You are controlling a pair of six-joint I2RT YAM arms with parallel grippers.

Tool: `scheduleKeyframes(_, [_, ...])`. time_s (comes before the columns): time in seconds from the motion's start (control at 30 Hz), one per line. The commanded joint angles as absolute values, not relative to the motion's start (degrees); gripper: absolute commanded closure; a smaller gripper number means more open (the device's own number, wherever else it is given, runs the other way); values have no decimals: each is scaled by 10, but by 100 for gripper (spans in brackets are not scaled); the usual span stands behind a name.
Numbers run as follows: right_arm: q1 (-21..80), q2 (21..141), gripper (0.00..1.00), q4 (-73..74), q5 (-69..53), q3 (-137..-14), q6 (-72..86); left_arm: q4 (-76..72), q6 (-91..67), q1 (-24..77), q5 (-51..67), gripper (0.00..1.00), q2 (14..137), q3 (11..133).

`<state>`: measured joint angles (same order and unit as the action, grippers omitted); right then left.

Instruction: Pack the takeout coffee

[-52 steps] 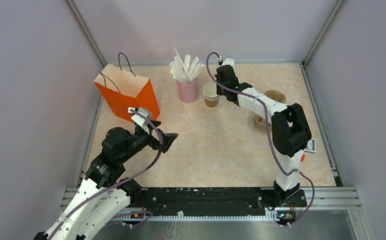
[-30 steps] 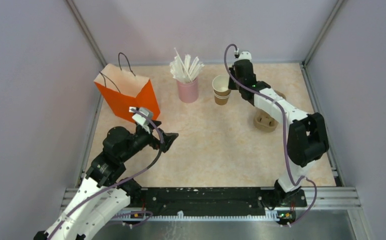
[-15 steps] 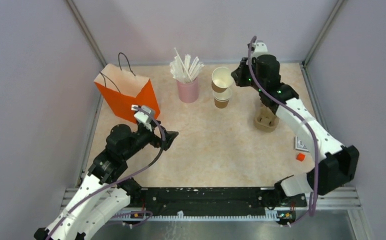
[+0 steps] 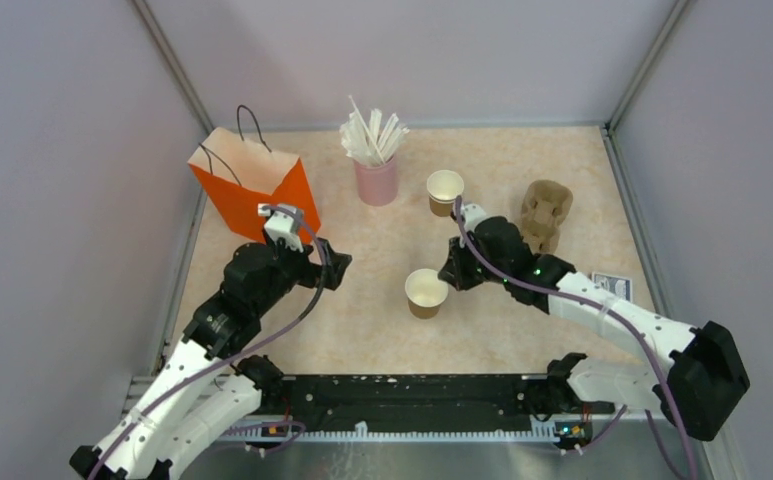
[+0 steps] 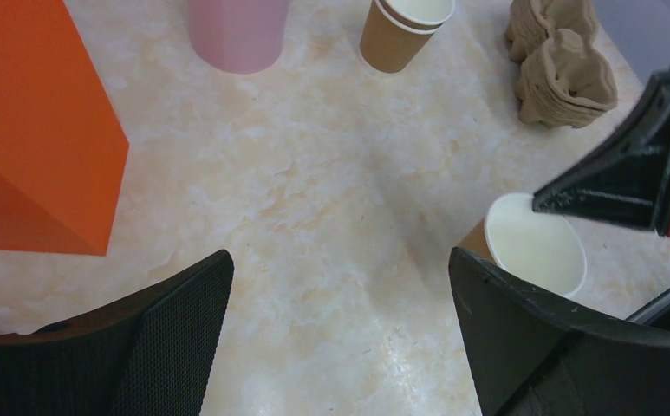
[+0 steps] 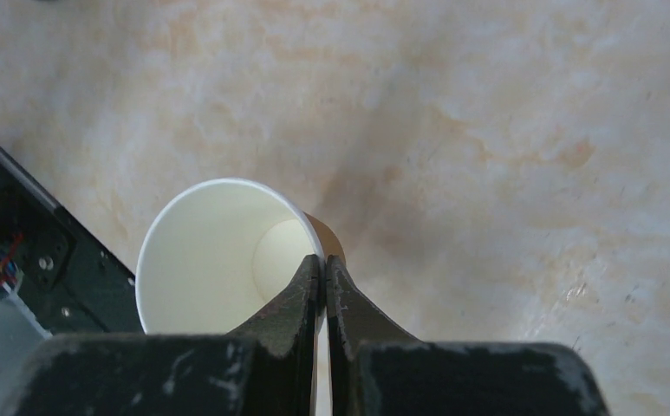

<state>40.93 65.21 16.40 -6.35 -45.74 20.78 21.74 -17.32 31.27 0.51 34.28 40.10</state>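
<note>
My right gripper (image 4: 449, 278) is shut on the rim of a lidless brown paper cup (image 4: 426, 293), one finger inside the white interior and one outside; the right wrist view shows the cup (image 6: 218, 256) pinched at the table's front middle. The cup also shows in the left wrist view (image 5: 535, 243). More brown cups (image 4: 444, 191), stacked, stand at the back, also in the left wrist view (image 5: 400, 30). No black lids are in view. My left gripper (image 4: 334, 268) is open and empty, left of the held cup, in front of the orange bag (image 4: 252, 190).
A pink cup of white straws (image 4: 376, 165) stands at the back between the bag and the stacked cups. A tan pulp carrier (image 4: 545, 215) lies at the right, with a small card (image 4: 614, 285) in front of it. Purple walls close three sides.
My right gripper lifted the top cup off the stack at the back and carried it forward and down to the front middle. The left arm shifted slightly.
</note>
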Motion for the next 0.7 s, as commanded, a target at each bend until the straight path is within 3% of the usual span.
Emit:
scheduleKeyframes(0.0, [430, 593, 100, 121, -50, -407, 241, 222, -230, 313, -50, 1, 364, 399])
scheduleKeyframes(0.67, [469, 594, 100, 78, 64, -351, 189, 240, -383, 312, -199, 1, 363, 341])
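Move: The black lid stack I go for lies about 25 cm to the left of my left hand, some 6 cm farther out and 21 cm below. The orange bag stands beyond it, about 20 cm ahead and 20 cm left of that hand; the pink straw tub is 25 cm ahead and 6 cm right. My right hand pinches a paper cup over bare table about 14 cm below, 3 cm back and 2 cm left. From it, the cup stack is some 22 cm ahead and 1 cm right, the carriers 15 cm ahead and 24 cm right. I sink my wide-open left hand about 5 cm, swinging it left and a little forward towards the black lids while the wrist turns some 20 degrees counter-clockwise and tips down. My right hand keeps its pinch on the cup's rim, lowering it towards the table as it draws back, then eases slightly forward and right while sinking further. ##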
